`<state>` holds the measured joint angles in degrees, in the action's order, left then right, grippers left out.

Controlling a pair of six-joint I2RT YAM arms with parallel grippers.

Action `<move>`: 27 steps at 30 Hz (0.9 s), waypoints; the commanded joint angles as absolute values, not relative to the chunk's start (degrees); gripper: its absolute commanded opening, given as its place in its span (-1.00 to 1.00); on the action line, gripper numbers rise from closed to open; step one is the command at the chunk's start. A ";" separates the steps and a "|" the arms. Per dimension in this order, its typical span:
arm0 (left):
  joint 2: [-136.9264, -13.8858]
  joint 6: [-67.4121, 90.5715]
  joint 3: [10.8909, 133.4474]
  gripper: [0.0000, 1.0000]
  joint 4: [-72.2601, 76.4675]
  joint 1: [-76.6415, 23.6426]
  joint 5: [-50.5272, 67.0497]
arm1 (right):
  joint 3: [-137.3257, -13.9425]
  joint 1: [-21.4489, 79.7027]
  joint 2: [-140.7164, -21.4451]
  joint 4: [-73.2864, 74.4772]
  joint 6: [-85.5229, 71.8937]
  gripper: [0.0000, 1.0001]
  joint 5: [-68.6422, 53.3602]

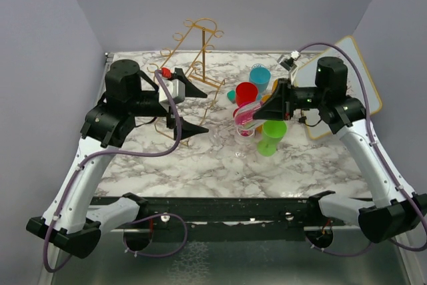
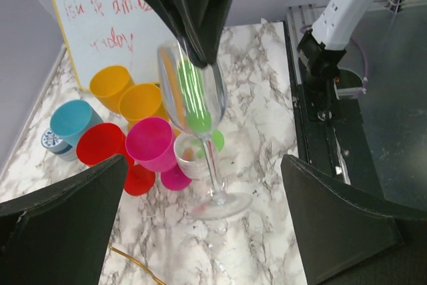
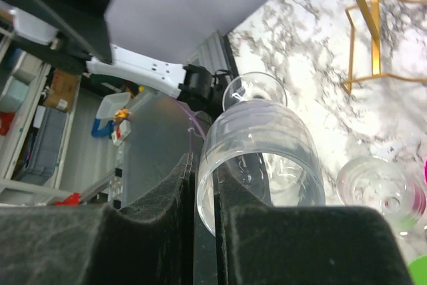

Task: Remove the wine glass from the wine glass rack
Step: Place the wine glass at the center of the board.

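The clear wine glass (image 2: pixel 192 95) is held nearly level in the air, off the rack, its foot (image 2: pixel 220 203) high above the marble. My right gripper (image 3: pixel 207 191) is shut on its rim, one finger inside the bowl and one outside; the bowl (image 3: pixel 267 145) fills that view. In the top view the right gripper (image 1: pixel 259 108) holds the glass (image 1: pixel 243 139) mid-table. The gold wine glass rack (image 1: pixel 200 51) stands at the back left with nothing hanging on it; its wire also shows in the right wrist view (image 3: pixel 363 38). My left gripper (image 1: pixel 195 109) is wide open beside the glass, its fingers apart (image 2: pixel 203 231).
Coloured cups cluster behind the glass: blue (image 1: pixel 260 77), red (image 1: pixel 246 93), green (image 1: pixel 272 135), plus orange (image 2: pixel 112 85) and pink (image 2: pixel 150 141) ones. A small clear cup (image 2: pixel 193 155) sits close to them. A whiteboard (image 1: pixel 347 85) leans at the back right.
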<state>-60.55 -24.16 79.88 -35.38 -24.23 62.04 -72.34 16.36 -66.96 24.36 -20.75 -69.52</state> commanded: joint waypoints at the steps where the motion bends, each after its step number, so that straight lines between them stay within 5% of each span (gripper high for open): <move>1: -61.37 -18.11 83.27 0.98 -31.36 -24.42 62.90 | -74.80 23.07 -65.95 37.55 -13.05 -0.99 -56.41; 6: -60.88 -9.89 83.45 0.98 -25.18 -24.37 57.00 | -79.69 36.07 -69.15 46.26 -10.52 -0.99 -33.46; 20: -63.36 2.87 88.20 0.98 -27.94 -24.28 27.01 | -82.56 62.56 -79.50 54.91 -6.24 -0.99 1.34; 24: -61.91 9.87 89.04 0.98 -28.61 -24.04 -2.72 | -79.21 65.18 -79.51 50.12 -4.24 -0.99 4.85; 27: -61.23 10.28 88.91 0.98 -28.89 -23.76 -12.31 | -77.53 65.56 -80.55 47.53 -1.93 -0.99 6.05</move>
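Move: The right hand holds the clear wine glass sideways, its foot to the left. The free spot it is bound for on the marble lies about 10 cm left and 3 cm back of this hand, some 35 cm below. The standing clear glass is roughly 4 cm ahead and 4 cm left, with the green glass 6 cm ahead and 6 cm right, both some 26 cm below. From the left hand that spot is level, about 4 cm right and 38 cm below. Still pinching the clear wine glass at its rim, the right hand sinks some 16 cm while going about 7 cm left and 6 cm back, tipping over by roughly 50 degrees so the glass's foot swings down towards the free marble beside the standing clear glass. The left hand, empty and wide open, rises, then goes forward and a little left, turning counter-clockwise to face the rack. ##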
